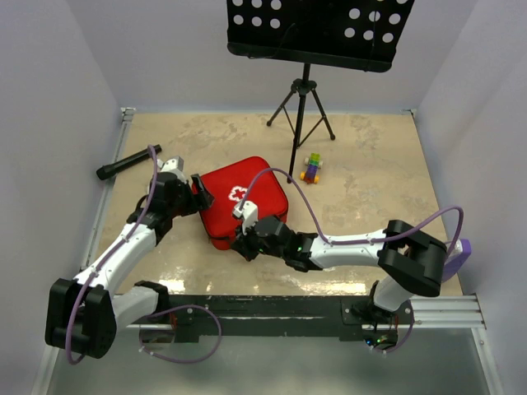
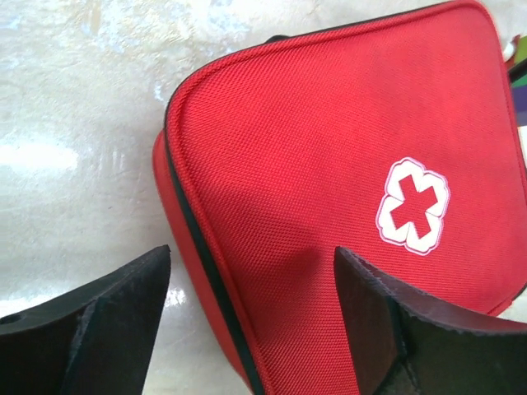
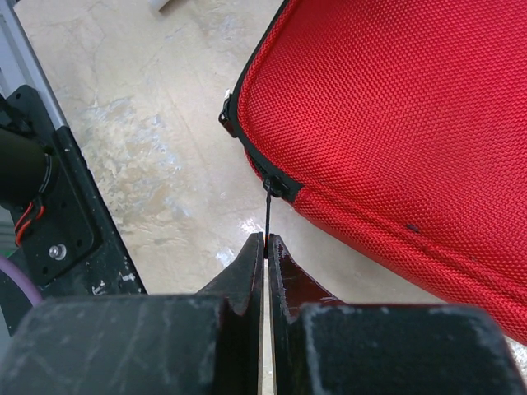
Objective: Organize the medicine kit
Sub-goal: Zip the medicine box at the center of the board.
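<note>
The medicine kit (image 1: 247, 202) is a red fabric case with a white cross (image 2: 412, 206), lying closed and flat on the table. My left gripper (image 1: 200, 193) hovers open at its left edge. One finger (image 2: 107, 321) is over the bare table and the other finger (image 2: 395, 329) is over the lid, so the kit's corner (image 2: 329, 164) lies between them. My right gripper (image 3: 266, 239) is at the kit's near corner (image 3: 395, 123), shut on the thin black zipper pull (image 3: 269, 210). In the top view this gripper (image 1: 244, 243) sits against the case's front-left edge. The kit's contents are hidden.
A black flashlight (image 1: 128, 163) lies at the far left near the wall. A small toy of coloured blocks (image 1: 312, 167) sits right of the kit. A music stand's tripod (image 1: 303, 107) stands at the back. The arms' black mounting rail (image 1: 288, 313) runs along the near edge.
</note>
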{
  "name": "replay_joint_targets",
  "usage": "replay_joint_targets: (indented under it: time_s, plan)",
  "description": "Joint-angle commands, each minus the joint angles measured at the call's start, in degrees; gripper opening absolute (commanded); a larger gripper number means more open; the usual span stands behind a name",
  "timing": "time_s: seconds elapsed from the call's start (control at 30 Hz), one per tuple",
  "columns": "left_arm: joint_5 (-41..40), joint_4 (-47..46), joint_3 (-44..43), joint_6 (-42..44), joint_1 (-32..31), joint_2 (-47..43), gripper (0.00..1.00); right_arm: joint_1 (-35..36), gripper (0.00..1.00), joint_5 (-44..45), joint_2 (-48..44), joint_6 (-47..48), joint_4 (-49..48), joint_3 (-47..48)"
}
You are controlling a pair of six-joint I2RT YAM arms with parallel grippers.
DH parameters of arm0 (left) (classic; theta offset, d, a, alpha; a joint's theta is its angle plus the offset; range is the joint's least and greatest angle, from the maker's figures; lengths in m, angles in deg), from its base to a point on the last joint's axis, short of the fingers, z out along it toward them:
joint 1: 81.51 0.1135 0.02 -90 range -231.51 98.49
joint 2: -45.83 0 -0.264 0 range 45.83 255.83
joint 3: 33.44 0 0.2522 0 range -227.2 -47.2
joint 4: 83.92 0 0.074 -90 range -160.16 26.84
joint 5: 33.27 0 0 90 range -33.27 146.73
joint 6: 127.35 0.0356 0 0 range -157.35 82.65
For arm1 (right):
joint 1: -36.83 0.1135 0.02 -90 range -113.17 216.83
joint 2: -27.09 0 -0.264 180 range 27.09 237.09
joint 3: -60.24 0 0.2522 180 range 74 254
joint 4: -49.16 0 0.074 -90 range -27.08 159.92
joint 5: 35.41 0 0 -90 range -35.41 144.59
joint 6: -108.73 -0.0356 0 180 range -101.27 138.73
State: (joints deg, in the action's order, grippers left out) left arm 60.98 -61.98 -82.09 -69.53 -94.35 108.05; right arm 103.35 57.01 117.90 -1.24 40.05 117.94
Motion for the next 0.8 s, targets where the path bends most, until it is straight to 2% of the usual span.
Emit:
replay_joint_targets:
  time_s: [0.0,0.1,0.33,0.47,0.6,0.77]
  plan:
    - [-3.98,4.72,-5.52,1.68,-0.08,-0.43,0.89,-1.74,0.0,-0.92,-1.24,-0.95,-0.42,0.36]
    - [-8.37,7.71,-9.83,2.83,0.27,0.62,0.94,-3.94,0.0,-1.18,-2.3,-1.65,-0.24,-1.75]
    - [-8.82,7.03,-15.9,3.79,0.71,6.06,0.98,-11.84,0.0,-1.97,-4.93,-1.66,1.25,-5.35]
    - [-4.88,2.11,-17.4,6.87,1.15,11.33,1.0,-13.96,0.0,-2.24,-6.69,0.62,2.22,-6.32]
    - [3.46,-3.08,-19.15,7.13,1.5,18.28,1.0,-14.75,0.0,-2.24,-7.4,0.98,2.48,-6.59]
    - [10.33,-5.02,-23.11,8.54,1.5,25.14,1.0,-14.75,0.0,-3.91,-8.36,0.1,3.63,-6.15]
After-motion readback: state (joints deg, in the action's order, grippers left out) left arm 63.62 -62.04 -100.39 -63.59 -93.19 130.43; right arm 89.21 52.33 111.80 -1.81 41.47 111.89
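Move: The left hand's parted fingers straddle the box's left edge; the far-left corner lies about 9 cm ahead, 1 cm left and 2 cm lower, the box's middle 10 cm right and 2 cm ahead. The right hand already grips the zip pull's cord, its slider some 3 cm left and 1 cm ahead; from this hand the box's middle is roughly 14 cm ahead, the stand's foot 20 cm ahead and 16 cm right, the toy car 25 cm ahead and 22 cm right. The left hand spreads its fingers fully, letting go of the box's left edge, swings up about 5 cm and forward, then comes down at its starting height some 8 cm farther out, straddling the box near its far-left corner. Meanwhile the right hand keeps the zip cord pinched in shut fingers and draws it right and forward, about 7 cm each way, away from the box's old front-left corner position, turning some 10 degrees clockwise before it stops. ##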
